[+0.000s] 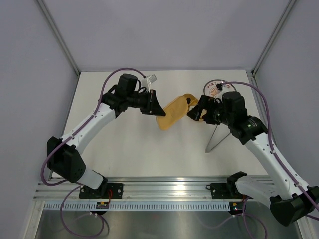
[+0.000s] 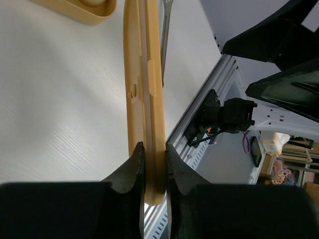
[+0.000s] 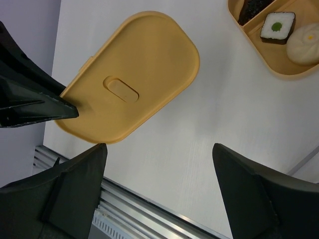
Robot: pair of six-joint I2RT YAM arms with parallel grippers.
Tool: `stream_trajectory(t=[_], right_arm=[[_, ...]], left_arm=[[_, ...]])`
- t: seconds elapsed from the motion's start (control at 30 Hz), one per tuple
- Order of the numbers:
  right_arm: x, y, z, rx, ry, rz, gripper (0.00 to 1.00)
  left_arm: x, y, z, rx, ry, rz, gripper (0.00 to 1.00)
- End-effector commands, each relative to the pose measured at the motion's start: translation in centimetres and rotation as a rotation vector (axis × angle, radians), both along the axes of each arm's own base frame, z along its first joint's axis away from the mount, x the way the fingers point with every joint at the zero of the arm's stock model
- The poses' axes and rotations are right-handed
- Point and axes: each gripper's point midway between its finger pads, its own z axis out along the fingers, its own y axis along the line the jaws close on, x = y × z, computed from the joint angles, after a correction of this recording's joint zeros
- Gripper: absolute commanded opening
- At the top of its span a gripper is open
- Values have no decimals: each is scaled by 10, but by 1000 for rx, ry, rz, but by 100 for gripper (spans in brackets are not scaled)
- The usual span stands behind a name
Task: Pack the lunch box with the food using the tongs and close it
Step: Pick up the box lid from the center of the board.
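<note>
My left gripper [image 1: 157, 111] is shut on one end of the flat mustard-orange lid [image 1: 169, 115], holding it tilted above the table; in the left wrist view the lid [image 2: 144, 89] runs edge-on between the black fingers [image 2: 130, 169]. The lunch box [image 3: 279, 64] lies open beside the lid and holds the food: a sushi roll [image 3: 278, 26], a pale bun [image 3: 305, 38] and a dark piece [image 3: 250, 10]. My right gripper [image 3: 158, 147] hangs open and empty over the table, next to the lid's free end. The silver tongs [image 1: 211, 138] lie on the table to the right.
A small round patterned plate [image 1: 213, 88] sits behind the right gripper. The metal rail [image 1: 164, 186] runs along the near edge. Grey walls close in the table on the left, back and right.
</note>
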Motion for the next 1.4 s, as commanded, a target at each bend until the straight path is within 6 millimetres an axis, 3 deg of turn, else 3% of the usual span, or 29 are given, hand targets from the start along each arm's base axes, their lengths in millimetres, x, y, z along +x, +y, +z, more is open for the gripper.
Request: stream_trajectory(t=[0.0, 0.27, 0.37, 0.53, 0.6, 0.63, 0.7, 0.8, 0.87, 0.9, 0.93, 0.97, 1.0, 1.07, 1.1, 1.13, 1.17, 1.2, 1.23, 1.27, 1.3, 1.33, 1.37], right_arm=[[2, 6, 9, 70, -56, 106, 94], [0, 15, 7, 70, -67, 337, 93], [4, 19, 1, 82, -65, 355, 94], [18, 17, -13, 98, -14, 273, 95], [31, -3, -26, 29, 24, 119, 95], [43, -22, -30, -9, 44, -18, 96], [50, -42, -49, -60, 140, -140, 94], [66, -64, -56, -132, 185, -234, 88], [86, -70, -62, -188, 202, -263, 84], [96, -71, -76, -222, 239, -262, 80], [109, -73, -68, -225, 219, -277, 78], [120, -78, -72, -252, 226, -303, 77], [130, -81, -90, -279, 273, -318, 76], [155, -87, -84, -296, 247, -366, 69], [166, -91, -102, -315, 287, -386, 66], [181, -91, -92, -304, 261, -395, 60], [190, -92, -96, -306, 270, -407, 59], [197, -94, -114, -325, 312, -413, 56], [211, -94, -104, -316, 286, -425, 53], [219, -94, -107, -318, 290, -430, 51], [223, -93, -126, -332, 338, -425, 50], [236, -90, -115, -314, 313, -425, 50], [242, -88, -119, -310, 320, -422, 49]], left_arm=[[-3, 1, 40, -147, -33, -86, 0], [-32, 26, 30, -166, -5, -178, 0], [-39, 32, 26, -183, -1, -152, 0], [-33, 36, 19, -170, -4, -95, 0], [-25, 38, 16, -134, -8, -60, 0], [-18, 39, 13, -111, -7, -35, 0], [-6, 40, 14, -92, -6, 13, 0], [8, 45, 18, -101, -14, 91, 0], [18, 51, 16, -65, -33, 154, 0], [19, 53, 19, -59, -46, 171, 0], [24, 57, 19, -42, -57, 207, 0], [26, 60, 20, -34, -66, 227, 0], [29, 64, 21, -29, -70, 251, 0], [31, 72, 25, -9, -95, 297, 0], [31, 75, 25, 0, -104, 306, 0], [31, 77, 29, 0, -119, 313, 0], [31, 79, 30, 4, -122, 317, 0], [30, 81, 30, 7, -125, 321, 0], [31, 83, 30, 14, -128, 329, 0], [29, 84, 31, 13, -132, 330, 0], [29, 84, 32, 12, -137, 329, 0], [29, 85, 31, 14, -136, 330, 0], [29, 84, 30, 12, -136, 327, 0]])
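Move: The lunch box lies about 19 cm ahead of the open right hand, 3 cm to its right and some 23 cm below. The plate is roughly 13 cm beyond the box and 18 cm to the box's right; the tongs lie 14 cm nearer and 12 cm right of the box. The left hand already holds the lid, whose middle is about 9 cm left of the right hand, slightly ahead and below. From the left hand the box is 18 cm ahead, 18 cm right and 23 cm down. The left hand keeps its pinch on the lid and carries it left, away from the box, about 8 cm, dipping back before easing forward and turning counter-clockwise. The right hand, touching nothing, sinks slightly, then sweeps some 22 cm forward and 13 cm down with some rightward travel, to above the box's far side, tipping steeper as its fingers half close. ##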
